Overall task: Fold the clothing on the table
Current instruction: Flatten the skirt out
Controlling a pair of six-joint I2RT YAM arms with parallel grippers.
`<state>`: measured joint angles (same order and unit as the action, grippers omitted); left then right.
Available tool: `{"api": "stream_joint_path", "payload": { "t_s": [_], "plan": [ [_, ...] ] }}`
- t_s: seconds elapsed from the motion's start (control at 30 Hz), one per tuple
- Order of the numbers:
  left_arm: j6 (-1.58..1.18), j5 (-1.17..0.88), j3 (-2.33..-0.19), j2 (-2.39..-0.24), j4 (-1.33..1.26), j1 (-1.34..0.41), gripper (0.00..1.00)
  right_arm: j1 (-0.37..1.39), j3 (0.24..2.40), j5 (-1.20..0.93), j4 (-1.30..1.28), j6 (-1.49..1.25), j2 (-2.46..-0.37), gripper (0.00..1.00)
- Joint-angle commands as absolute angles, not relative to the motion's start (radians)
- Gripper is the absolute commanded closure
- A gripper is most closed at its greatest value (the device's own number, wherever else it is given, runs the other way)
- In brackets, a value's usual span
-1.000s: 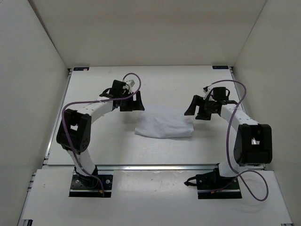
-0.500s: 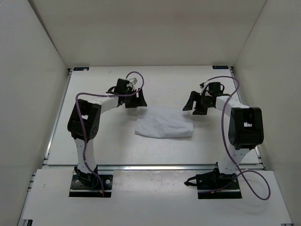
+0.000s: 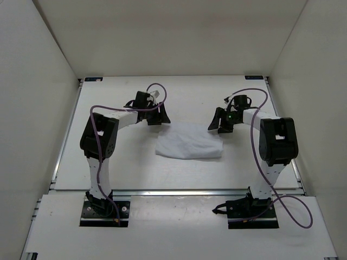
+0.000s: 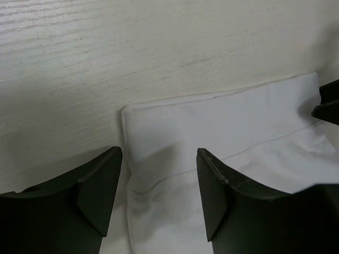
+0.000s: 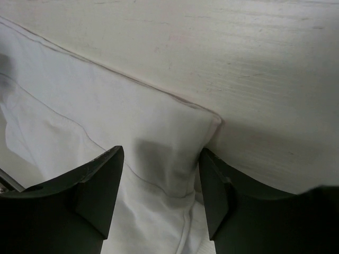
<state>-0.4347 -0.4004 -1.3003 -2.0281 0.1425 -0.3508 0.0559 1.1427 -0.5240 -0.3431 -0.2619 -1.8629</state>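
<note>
The white clothing (image 3: 190, 142) lies folded into a rough rectangle in the middle of the table (image 3: 119, 162). My left gripper (image 3: 160, 116) is at its far left corner. In the left wrist view the jaws of the left gripper (image 4: 159, 153) stand open astride that corner of the clothing (image 4: 222, 132), the left finger over bare table. My right gripper (image 3: 217, 122) is at the far right corner. There the right gripper (image 5: 160, 151) is open too, with the corner of the clothing (image 5: 106, 116) between its fingers and the right finger beside the edge.
White walls enclose the table on the left, back and right. A metal rail (image 3: 179, 190) runs along the near edge in front of both arm bases. Purple cables (image 3: 157, 89) loop over both arms. Bare table (image 4: 106, 53) lies beyond the far hem.
Both grippers have moved inward and down onto the clothing's far corners. Their jaws have narrowed around the fabric. The clothing itself has not shifted.
</note>
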Motion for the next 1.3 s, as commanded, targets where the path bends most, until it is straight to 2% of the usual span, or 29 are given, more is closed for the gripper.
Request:
{"api": "stream_joint_path", "payload": {
  "t_s": [0.0, 0.1, 0.2, 0.27, 0.3, 0.33, 0.37, 0.4, 0.47, 0.57, 0.67, 0.77, 0.87, 0.93, 1.0, 1.1, 1.27],
  "plan": [
    [-0.445, -0.437, -1.287, -2.031, 0.118, -0.364, 0.30, 0.058, 1.183, -0.522, -0.324, -0.256, -1.899, 0.45],
    [-0.445, -0.436, -1.290, -2.036, 0.109, -0.367, 0.30, 0.064, 1.206, -0.517, -0.330, -0.248, -1.914, 0.48],
    [-0.443, -0.436, -1.285, -2.039, 0.101, -0.364, 0.34, 0.064, 1.221, -0.523, -0.333, -0.245, -1.933, 0.57],
    [-0.445, -0.440, -1.293, -2.045, 0.107, -0.356, 0.51, 0.071, 1.244, -0.526, -0.336, -0.242, -1.953, 0.75],
    [-0.448, -0.445, -1.304, -2.049, 0.109, -0.353, 0.60, 0.074, 1.249, -0.520, -0.347, -0.242, -1.960, 0.79],
    [-0.445, -0.439, -1.307, -2.048, 0.115, -0.353, 0.64, 0.077, 1.267, -0.523, -0.345, -0.239, -1.971, 0.87],
    [-0.449, -0.436, -1.310, -2.049, 0.121, -0.354, 0.74, 0.078, 1.270, -0.520, -0.359, -0.232, -1.974, 0.95],
    [-0.449, -0.436, -1.312, -2.049, 0.129, -0.348, 0.86, 0.084, 1.290, -0.522, -0.360, -0.241, -1.980, 0.98],
    [-0.451, -0.425, -1.327, -2.039, 0.135, -0.348, 1.00, 0.092, 1.331, -0.517, -0.383, -0.221, -1.991, 1.00],
    [-0.437, -0.433, -1.380, -2.025, 0.173, -0.334, 1.00, 0.098, 1.446, -0.505, -0.432, -0.207, -1.993, 1.00],
    [-0.390, -0.420, -1.494, -2.000, 0.236, -0.312, 1.00, 0.095, 1.649, -0.503, -0.507, -0.186, -2.016, 1.00],
    [-0.361, -0.425, -1.678, -1.996, 0.313, -0.275, 1.00, 0.097, 1.944, -0.503, -0.601, -0.170, -2.037, 1.00],
    [-0.321, -0.394, -2.001, -1.987, 0.405, -0.250, 1.00, 0.091, 2.330, -0.491, -0.658, -0.181, -2.057, 1.00],
    [-0.311, -0.379, -2.098, -1.941, 0.417, -0.241, 1.00, 0.094, 2.416, -0.505, -0.619, -0.182, -2.034, 1.00],
    [-0.272, -0.341, -2.134, -1.870, 0.404, -0.230, 1.00, 0.095, 2.395, -0.502, -0.580, -0.170, -1.938, 1.00],
    [-0.168, -0.282, -2.102, -1.778, 0.437, -0.258, 1.00, 0.121, 2.167, -0.454, -0.493, -0.126, -1.774, 1.00],
    [-0.092, -0.201, -1.747, -1.635, 0.456, -0.336, 1.00, 0.095, 1.589, -0.544, -0.358, -0.127, -1.571, 1.00]
  ]
}}
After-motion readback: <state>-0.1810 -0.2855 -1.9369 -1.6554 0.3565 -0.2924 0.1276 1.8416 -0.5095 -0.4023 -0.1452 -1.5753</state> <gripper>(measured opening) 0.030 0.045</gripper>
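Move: The white skirt lies flat between the open hands, its waistband along the far side. Its far left corner is about 3 cm ahead and 1 cm left of the left hand, with the skirt's middle some 7 cm back and 10 cm right. From the right hand, the far right corner is roughly 3 cm ahead and 2 cm right, and the middle 4 cm back and 10 cm left. All lie 2 cm lower. Both hands pinch the skirt's waistband ends, then swing them about 40 cm up, going forward, then partly back. ##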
